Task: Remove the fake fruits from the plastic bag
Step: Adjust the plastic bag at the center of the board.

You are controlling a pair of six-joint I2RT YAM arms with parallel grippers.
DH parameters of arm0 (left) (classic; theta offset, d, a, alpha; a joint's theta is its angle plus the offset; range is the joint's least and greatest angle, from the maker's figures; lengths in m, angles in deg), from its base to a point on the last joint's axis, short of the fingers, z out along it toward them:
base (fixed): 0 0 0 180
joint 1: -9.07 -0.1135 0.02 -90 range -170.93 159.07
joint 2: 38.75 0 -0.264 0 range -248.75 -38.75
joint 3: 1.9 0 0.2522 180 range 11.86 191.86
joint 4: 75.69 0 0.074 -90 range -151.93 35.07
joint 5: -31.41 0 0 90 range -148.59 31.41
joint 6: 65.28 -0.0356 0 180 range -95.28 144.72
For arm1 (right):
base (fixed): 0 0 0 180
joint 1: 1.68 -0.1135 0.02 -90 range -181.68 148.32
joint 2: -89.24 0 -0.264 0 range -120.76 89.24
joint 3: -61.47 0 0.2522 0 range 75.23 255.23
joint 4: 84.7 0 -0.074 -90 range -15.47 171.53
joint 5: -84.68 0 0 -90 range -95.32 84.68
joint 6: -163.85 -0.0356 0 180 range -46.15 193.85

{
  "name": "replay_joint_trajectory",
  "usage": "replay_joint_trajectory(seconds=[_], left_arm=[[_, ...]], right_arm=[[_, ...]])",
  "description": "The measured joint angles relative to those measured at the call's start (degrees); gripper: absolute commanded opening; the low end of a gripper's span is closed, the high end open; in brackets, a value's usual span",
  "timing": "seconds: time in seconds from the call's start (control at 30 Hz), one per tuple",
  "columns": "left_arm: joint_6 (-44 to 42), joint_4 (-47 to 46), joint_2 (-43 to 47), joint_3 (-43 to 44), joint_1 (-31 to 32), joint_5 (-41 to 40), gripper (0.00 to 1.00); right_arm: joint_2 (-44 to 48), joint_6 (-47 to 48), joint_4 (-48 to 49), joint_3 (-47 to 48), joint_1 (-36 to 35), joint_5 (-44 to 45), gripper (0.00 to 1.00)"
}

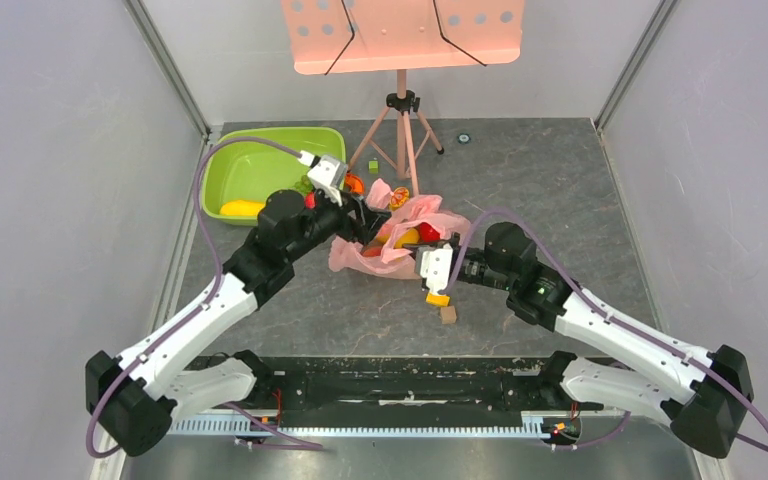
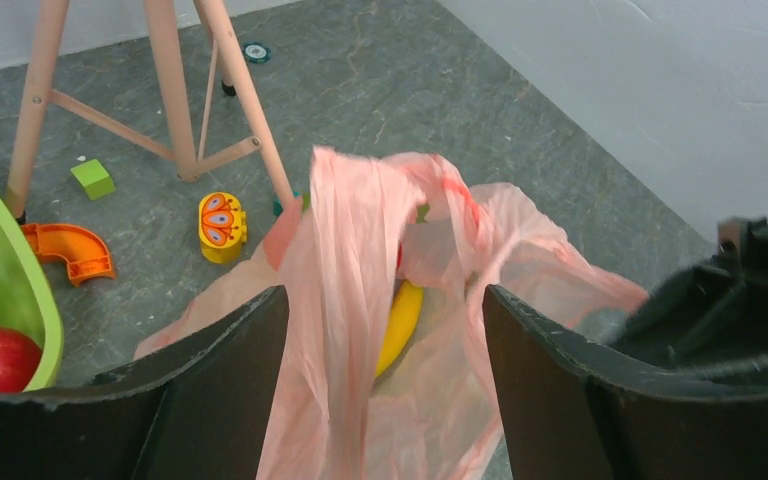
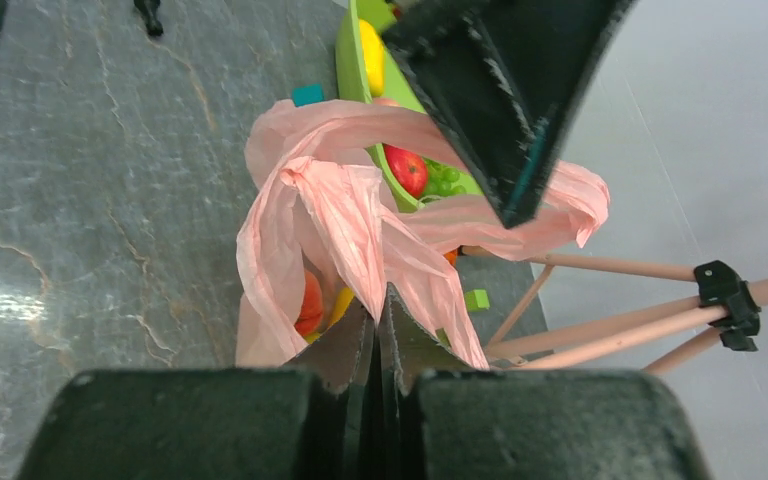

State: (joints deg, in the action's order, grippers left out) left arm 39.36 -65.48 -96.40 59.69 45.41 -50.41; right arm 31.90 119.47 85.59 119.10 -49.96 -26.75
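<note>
The pink plastic bag [image 1: 400,235] lies crumpled at mid-table with its mouth pulled up. Inside it I see a yellow banana [image 2: 400,318] and a red fruit [image 1: 427,232]; an orange-red fruit [image 3: 310,305] also shows through the opening. My right gripper [image 3: 378,300] is shut on a fold of the bag's film at its near edge. My left gripper [image 2: 385,330] stands wide open over the bag's far side, a loose strand of the bag [image 2: 345,260] hanging between its fingers without being pinched.
The lime-green basin [image 1: 260,165] at the back left holds a yellow fruit [image 1: 241,208], a red apple [image 3: 407,168] and green grapes [image 3: 445,180]. A pink stand's legs [image 1: 402,140] rise behind the bag. Small blocks [image 1: 438,298] and toy pieces [image 2: 222,225] lie nearby.
</note>
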Motion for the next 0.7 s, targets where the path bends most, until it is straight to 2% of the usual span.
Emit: replay_joint_trajectory(seconds=[0.17,0.33,0.43,0.47,0.57,0.67,0.7], left_arm=[[-2.2,4.8,-5.3,6.7,0.0,-1.3,0.80],[-4.2,8.0,-8.2,9.3,0.0,-2.6,0.81],[-4.7,8.9,-9.5,9.6,0.0,-2.6,0.76],[-4.7,9.4,-9.9,9.6,0.0,-2.6,0.68],[-5.0,10.0,-11.0,9.6,0.0,-2.5,0.24],[-5.2,11.3,-12.2,10.2,0.0,-2.5,0.03],[-5.3,11.9,-12.6,10.7,0.0,-2.6,0.02]], right_arm=[[1.9,-3.3,3.0,-2.4,0.0,-3.3,0.00],[3.8,-5.6,5.2,-4.3,0.0,-5.0,0.00],[4.3,-6.8,6.2,-4.4,0.0,-5.6,0.00],[4.5,-7.3,6.7,-4.5,0.0,-5.7,0.00],[5.0,-10.3,8.8,-5.0,0.0,-5.5,0.00],[5.2,-15.2,11.6,-5.4,0.0,-2.7,0.00],[5.2,-18.5,13.7,-5.6,0.0,0.0,0.00]])
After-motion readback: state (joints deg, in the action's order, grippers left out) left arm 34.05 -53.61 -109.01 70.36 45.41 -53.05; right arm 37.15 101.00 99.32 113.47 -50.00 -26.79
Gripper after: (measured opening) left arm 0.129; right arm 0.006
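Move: The pink bag's upright rim fold stands between the left gripper's open fingers, its gripping spot about 3 cm ahead, 1 cm right and 4 cm below. The yellow banana inside the bag is some 3 cm ahead, 4 cm right and 12 cm down; the butterfly block stands about 15 cm ahead, 4 cm right and 15 cm below. From the right gripper, already pinching the bag's near rim, that fold lies roughly 8 cm ahead, 5 cm left and 2 cm lower. Bring the left gripper forward about 3 cm over the bag's rim fold, then sink some 4 cm onto it, tipping the fingers roughly 15 degrees down, and shut them to pinch the plastic. Keep the right fingers shut on the near rim while drawing it back nearly 3 cm, then raise it about 3 cm, ending with a slight return forward and the fingertips tilting up. ##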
